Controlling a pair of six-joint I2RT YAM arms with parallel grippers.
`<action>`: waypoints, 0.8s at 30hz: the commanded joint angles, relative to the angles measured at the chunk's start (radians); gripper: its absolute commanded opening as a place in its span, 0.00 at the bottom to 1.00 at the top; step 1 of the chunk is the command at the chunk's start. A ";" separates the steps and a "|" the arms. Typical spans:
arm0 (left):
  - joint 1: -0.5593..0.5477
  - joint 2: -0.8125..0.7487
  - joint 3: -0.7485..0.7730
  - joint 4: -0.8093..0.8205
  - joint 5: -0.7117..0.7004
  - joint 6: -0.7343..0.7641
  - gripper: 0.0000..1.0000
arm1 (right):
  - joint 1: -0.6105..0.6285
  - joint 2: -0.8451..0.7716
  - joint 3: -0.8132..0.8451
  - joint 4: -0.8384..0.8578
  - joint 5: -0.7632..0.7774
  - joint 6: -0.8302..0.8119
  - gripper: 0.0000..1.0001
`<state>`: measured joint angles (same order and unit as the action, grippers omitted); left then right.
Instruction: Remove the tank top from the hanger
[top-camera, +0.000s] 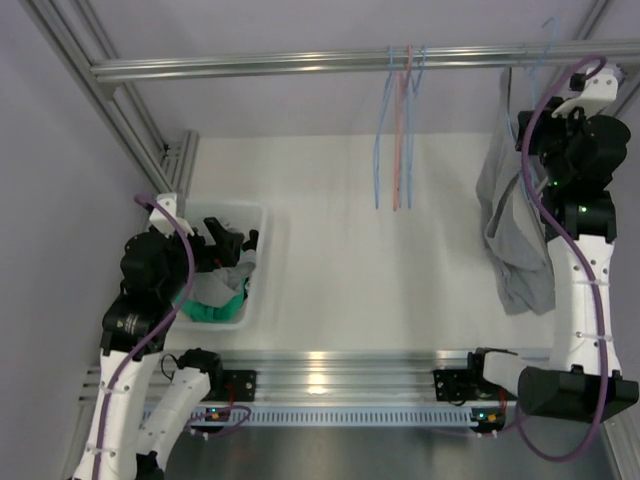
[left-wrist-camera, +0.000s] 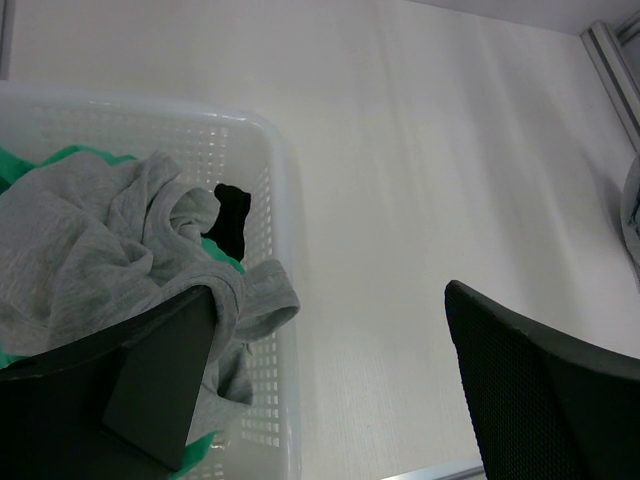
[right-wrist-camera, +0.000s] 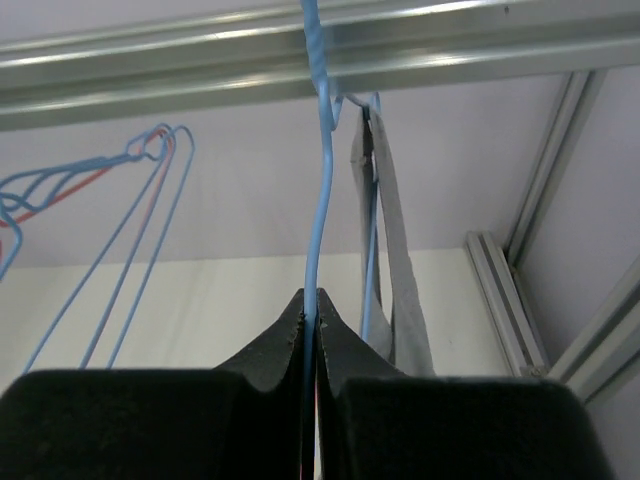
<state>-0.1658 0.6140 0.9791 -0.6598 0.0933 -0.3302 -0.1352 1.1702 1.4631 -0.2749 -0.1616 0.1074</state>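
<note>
The grey tank top (top-camera: 510, 220) hangs from a blue wire hanger (right-wrist-camera: 320, 200) on the rail (right-wrist-camera: 420, 45) at the far right. One grey strap (right-wrist-camera: 395, 270) runs down just right of the hanger's wire. My right gripper (right-wrist-camera: 311, 295) is raised to the rail and shut on the hanger's wire below the hook; in the top view it (top-camera: 540, 120) sits against the garment's upper edge. My left gripper (left-wrist-camera: 330, 300) is open with nothing between its fingers, over the right rim of the white basket (left-wrist-camera: 285, 200).
The basket (top-camera: 262, 215) at the left holds grey clothes (left-wrist-camera: 90, 250) with green and black pieces. Several empty blue and red hangers (top-camera: 397, 130) hang mid-rail. Aluminium frame posts (right-wrist-camera: 510, 290) stand at the right corner and along the left side.
</note>
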 joint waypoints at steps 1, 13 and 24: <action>-0.011 0.023 0.007 0.016 0.051 0.026 0.99 | -0.010 -0.061 -0.044 0.287 -0.076 0.035 0.00; -0.176 0.153 0.153 0.019 0.295 0.080 0.99 | -0.010 -0.378 -0.245 0.175 -0.130 0.077 0.00; -0.248 0.311 0.398 0.020 0.185 0.051 0.99 | -0.010 -0.626 -0.132 -0.236 -0.196 0.065 0.00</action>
<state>-0.4088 0.9161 1.3289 -0.6720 0.3927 -0.2714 -0.1352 0.5385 1.2640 -0.4084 -0.3153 0.2039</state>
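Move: The right hand already grips the near arm of the blue hanger; the grey tank top hangs on its far arm, its middle some 15 cm ahead, 3 cm to the right and 15 cm below. The bar runs about 6 cm ahead and 12 cm above, and the empty hangers lie some 21 cm left and 6 cm ahead, near hand height. From the left hand, the tank top is roughly 60 cm right and 20 cm ahead, about level. Right hand draws the gripped hanger back 20 cm, tilting up; open left hand swings 11 cm right, then rises. ##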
